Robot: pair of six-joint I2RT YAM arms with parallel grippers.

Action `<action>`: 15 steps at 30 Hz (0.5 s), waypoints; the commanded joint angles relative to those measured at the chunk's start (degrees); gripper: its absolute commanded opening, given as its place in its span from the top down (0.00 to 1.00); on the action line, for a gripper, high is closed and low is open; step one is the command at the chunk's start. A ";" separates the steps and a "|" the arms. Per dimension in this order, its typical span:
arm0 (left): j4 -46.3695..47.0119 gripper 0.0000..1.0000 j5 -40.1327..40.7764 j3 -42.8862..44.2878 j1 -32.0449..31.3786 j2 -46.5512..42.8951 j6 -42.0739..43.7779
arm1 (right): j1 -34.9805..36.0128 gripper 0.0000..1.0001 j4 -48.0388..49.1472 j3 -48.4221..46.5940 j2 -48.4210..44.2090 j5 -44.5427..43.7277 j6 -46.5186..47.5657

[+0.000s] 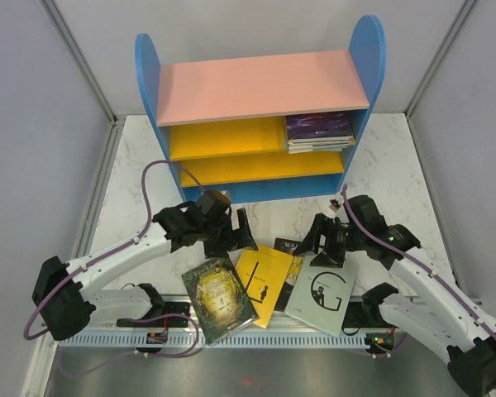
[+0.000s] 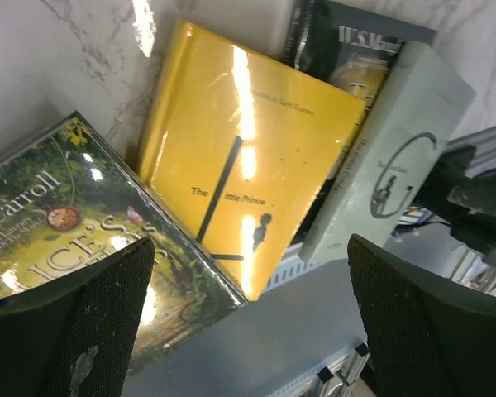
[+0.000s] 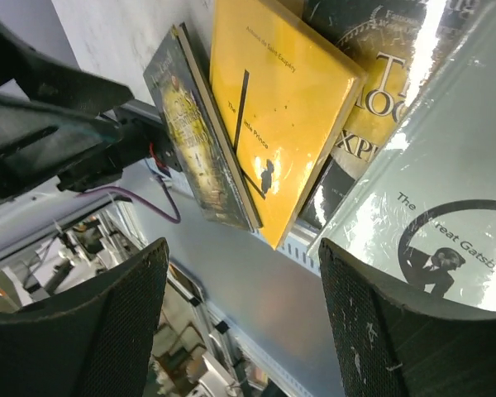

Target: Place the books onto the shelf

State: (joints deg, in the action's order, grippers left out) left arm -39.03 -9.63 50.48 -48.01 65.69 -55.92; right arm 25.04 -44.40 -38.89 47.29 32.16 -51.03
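The shelf [image 1: 256, 87] stands at the back, with a stack of books [image 1: 318, 132] lying on the right of its upper yellow board. Fanned out along the near table edge lie a green-gold book [image 1: 219, 298], a yellow book [image 1: 264, 284], a black book [image 1: 291, 246] partly covered, and a pale grey "G" book [image 1: 322, 289]. My left gripper [image 1: 241, 234] hovers open just behind the green-gold and yellow books [image 2: 248, 157], holding nothing. My right gripper [image 1: 324, 240] hangs open over the far edge of the grey book [image 3: 438, 198], nothing between its fingers [image 3: 124, 331].
The slotted metal rail [image 1: 256, 335] with the arm bases runs under the books' near ends, which overhang it. Grey walls close in the marble table [image 1: 132, 165] on both sides. Purple cables loop from each arm.
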 commanded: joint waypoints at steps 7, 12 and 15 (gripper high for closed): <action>10.10 0.00 -5.21 -4.24 5.38 9.62 7.14 | 12.22 0.22 14.26 1.46 12.46 -11.68 -3.21; 15.02 0.00 -7.68 -6.09 7.40 12.79 8.19 | 14.16 0.23 13.29 -0.04 20.64 -15.46 -0.04; 17.31 0.00 -8.91 -6.27 7.40 14.90 9.42 | 15.48 0.23 12.59 -0.13 23.90 -18.88 0.49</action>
State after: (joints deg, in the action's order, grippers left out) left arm -27.31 -15.35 44.47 -40.69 79.18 -50.35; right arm 39.24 -32.56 -37.47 69.19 19.49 -52.77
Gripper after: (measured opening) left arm 0.994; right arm 0.774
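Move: The yellow Little Prince book lies about 9 cm back and 6 cm to the right of the left hand, and some 7 cm back and 15 cm to the left of the right hand, 13 to 14 cm below both. Left of it is the Alice book, about 13 cm back and 7 cm left of the left hand. The Maugham book is about 5 cm back and 5 cm left of the right hand; the Gatsby book is 9 cm back and 2 cm right of it. Down come both hands together towards the far end of the Little Prince book. The left hand sinks about 7.5 cm while easing 3 cm forward, near the book's far left corner, fingers wide open. The right hand first slides left, then mainly drops, about 8.5 cm down and 3 cm left in all, tipping its fingers some 15 degrees steeper, still open; neither visibly touches a book. ##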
